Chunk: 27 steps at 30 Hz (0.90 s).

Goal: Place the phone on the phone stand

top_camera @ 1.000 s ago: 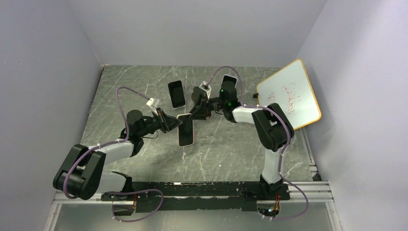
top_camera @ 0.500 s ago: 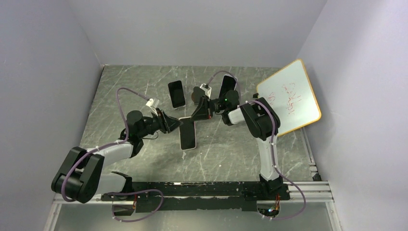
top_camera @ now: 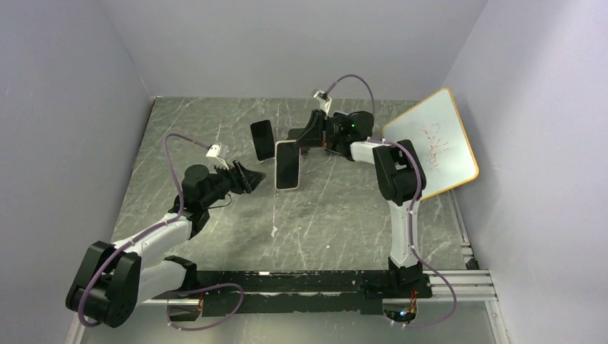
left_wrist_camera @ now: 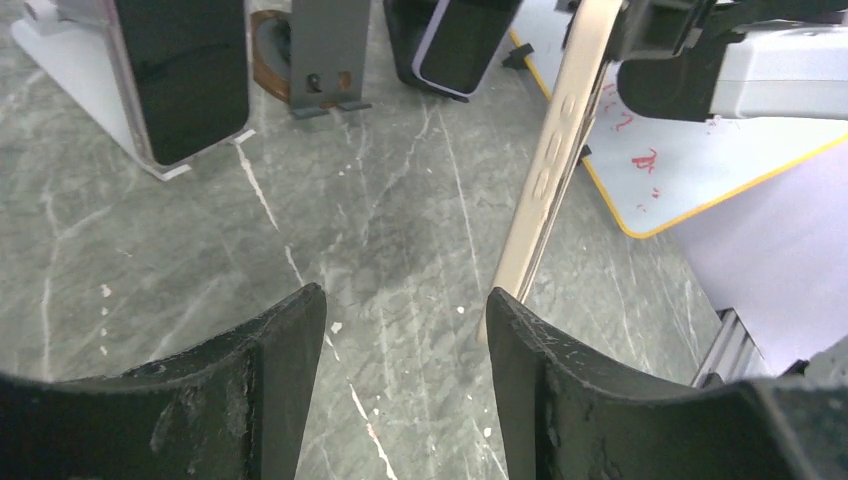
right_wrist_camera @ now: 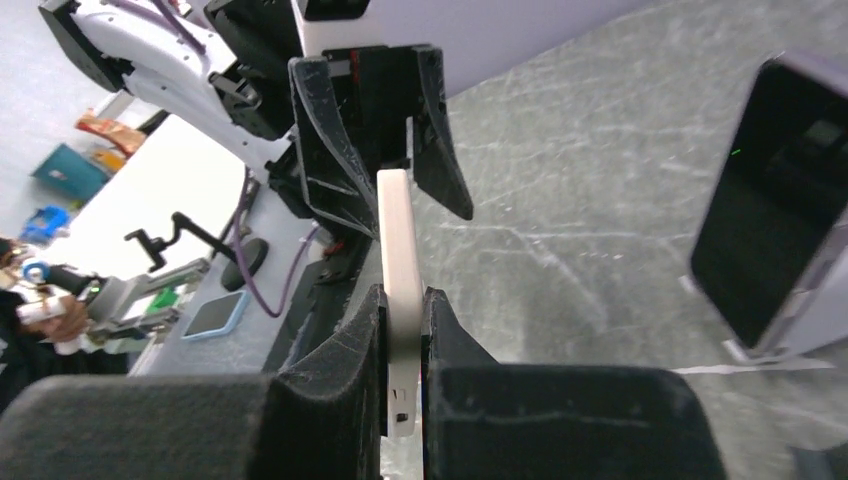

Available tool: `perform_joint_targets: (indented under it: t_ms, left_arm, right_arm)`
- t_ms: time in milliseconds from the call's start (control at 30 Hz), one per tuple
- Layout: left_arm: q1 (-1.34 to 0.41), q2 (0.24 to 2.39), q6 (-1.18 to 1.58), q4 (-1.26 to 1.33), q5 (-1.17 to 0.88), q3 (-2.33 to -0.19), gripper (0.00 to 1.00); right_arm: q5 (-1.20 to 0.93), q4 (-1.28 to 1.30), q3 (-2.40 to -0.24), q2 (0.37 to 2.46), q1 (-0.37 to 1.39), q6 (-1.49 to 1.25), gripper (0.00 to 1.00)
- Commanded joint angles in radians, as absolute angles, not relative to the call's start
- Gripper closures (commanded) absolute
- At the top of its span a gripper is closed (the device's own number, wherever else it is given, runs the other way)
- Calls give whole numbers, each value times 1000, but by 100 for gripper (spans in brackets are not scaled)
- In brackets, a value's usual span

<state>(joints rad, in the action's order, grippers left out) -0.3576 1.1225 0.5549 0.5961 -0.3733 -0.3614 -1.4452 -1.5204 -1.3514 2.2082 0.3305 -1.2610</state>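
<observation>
A cream-edged phone (top_camera: pixel 288 164) with a dark screen hangs tilted above the table, gripped at its top end by my right gripper (top_camera: pixel 306 140). In the right wrist view its thin edge (right_wrist_camera: pixel 401 240) is pinched between both pads. My left gripper (top_camera: pixel 256 177) stands open just left of the phone, apart from it, with only table between its fingers (left_wrist_camera: pixel 405 300). An empty grey phone stand (left_wrist_camera: pixel 322 52) stands at the back between two occupied ones.
A dark phone leans on a white stand (left_wrist_camera: pixel 180 75) at back left, also seen from above (top_camera: pixel 263 140). Another phone (left_wrist_camera: pixel 458 45) rests on a stand right of the empty one. A whiteboard (top_camera: pixel 432 140) leans at the right wall.
The left gripper opened, let go of the phone and drew back left. The right gripper shut on the phone's top end and carried it toward the back of the table.
</observation>
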Motion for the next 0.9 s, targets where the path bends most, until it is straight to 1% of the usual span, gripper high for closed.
perform_joint_targets:
  t_ms: [0, 33, 67, 100, 133, 167, 233, 267, 367, 400, 500, 600, 667, 733, 867]
  left_arm:
    - [-357, 1100, 531, 556, -292, -369, 36]
    - [-357, 1104, 531, 557, -294, -369, 36]
    - [-357, 1108, 530, 560, -296, -367, 36]
    - [-357, 1114, 532, 564, -299, -368, 36]
    - [-357, 1118, 533, 570, -301, -366, 36]
    - [-357, 1123, 533, 573, -304, -367, 36]
    - [-354, 1134, 535, 584, -313, -367, 36]
    - [-353, 1138, 539, 591, -320, -366, 36]
    - [-351, 1143, 540, 603, -328, -363, 36]
    - [-351, 1143, 539, 602, -328, -361, 36]
    - [-351, 1137, 538, 600, -326, -358, 36]
    - [-350, 1137, 533, 599, -324, -355, 36]
    - [-350, 1146, 535, 605, -327, -357, 37]
    - [-349, 1159, 535, 606, -332, -359, 37]
    - [-348, 1185, 534, 616, -336, -365, 37]
  right_arm:
    - [-1370, -1626, -1395, 2162, 287, -1159, 100]
    - [-1331, -1436, -1378, 2098, 283, -994, 100]
    - [-1270, -1165, -1367, 2032, 284, -743, 100]
    - [-1161, -742, -1397, 1964, 295, -416, 100]
    - [-1055, -407, -1457, 1931, 320, -58, 100]
    - [-1041, -326, -1499, 1935, 326, -47, 100]
    - [-1105, -522, -1499, 1959, 302, -205, 100]
    - [-1105, -492, -1537, 1978, 297, -181, 100]
    - [-1082, -232, -1707, 2055, 294, -34, 100]
    - [-1083, -198, -1759, 2084, 290, 2, 100]
    - [-1087, 72, -2003, 2200, 275, 138, 100]
    - [-1138, 295, -2246, 2337, 251, 233, 100]
    - [-1182, 389, -2367, 2414, 230, 263, 100]
    - [-1235, 400, -2393, 2444, 209, 258, 100]
    - [-1250, 346, -2328, 2429, 193, 245, 100]
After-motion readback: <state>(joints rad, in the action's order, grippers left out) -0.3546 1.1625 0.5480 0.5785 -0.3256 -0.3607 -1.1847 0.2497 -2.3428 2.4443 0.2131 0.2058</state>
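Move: The middle phone stand, the black one with a brown disc behind, is about 17 cm ahead of my right hand, straight in line with it and some 16 cm below; I already hold the phone there. The left stand's phone is about 11 cm to the left of that stand and level with it; the right stand's phone is 13 cm to its right and 1 cm farther out. For my empty left hand, the middle stand is roughly 21 cm ahead, 12 cm right and 11 cm lower. Keeping my right fingers shut on the phone, I carry it nearly 20 cm forward in an arch to the middle stand: first climbing about 9 cm, then sinking some 7 cm and easing 3 cm right at the end. On the way my wrist turns about 20 degrees clockwise and rolls nearly 30 degrees so the phone's lower end swings outward. ##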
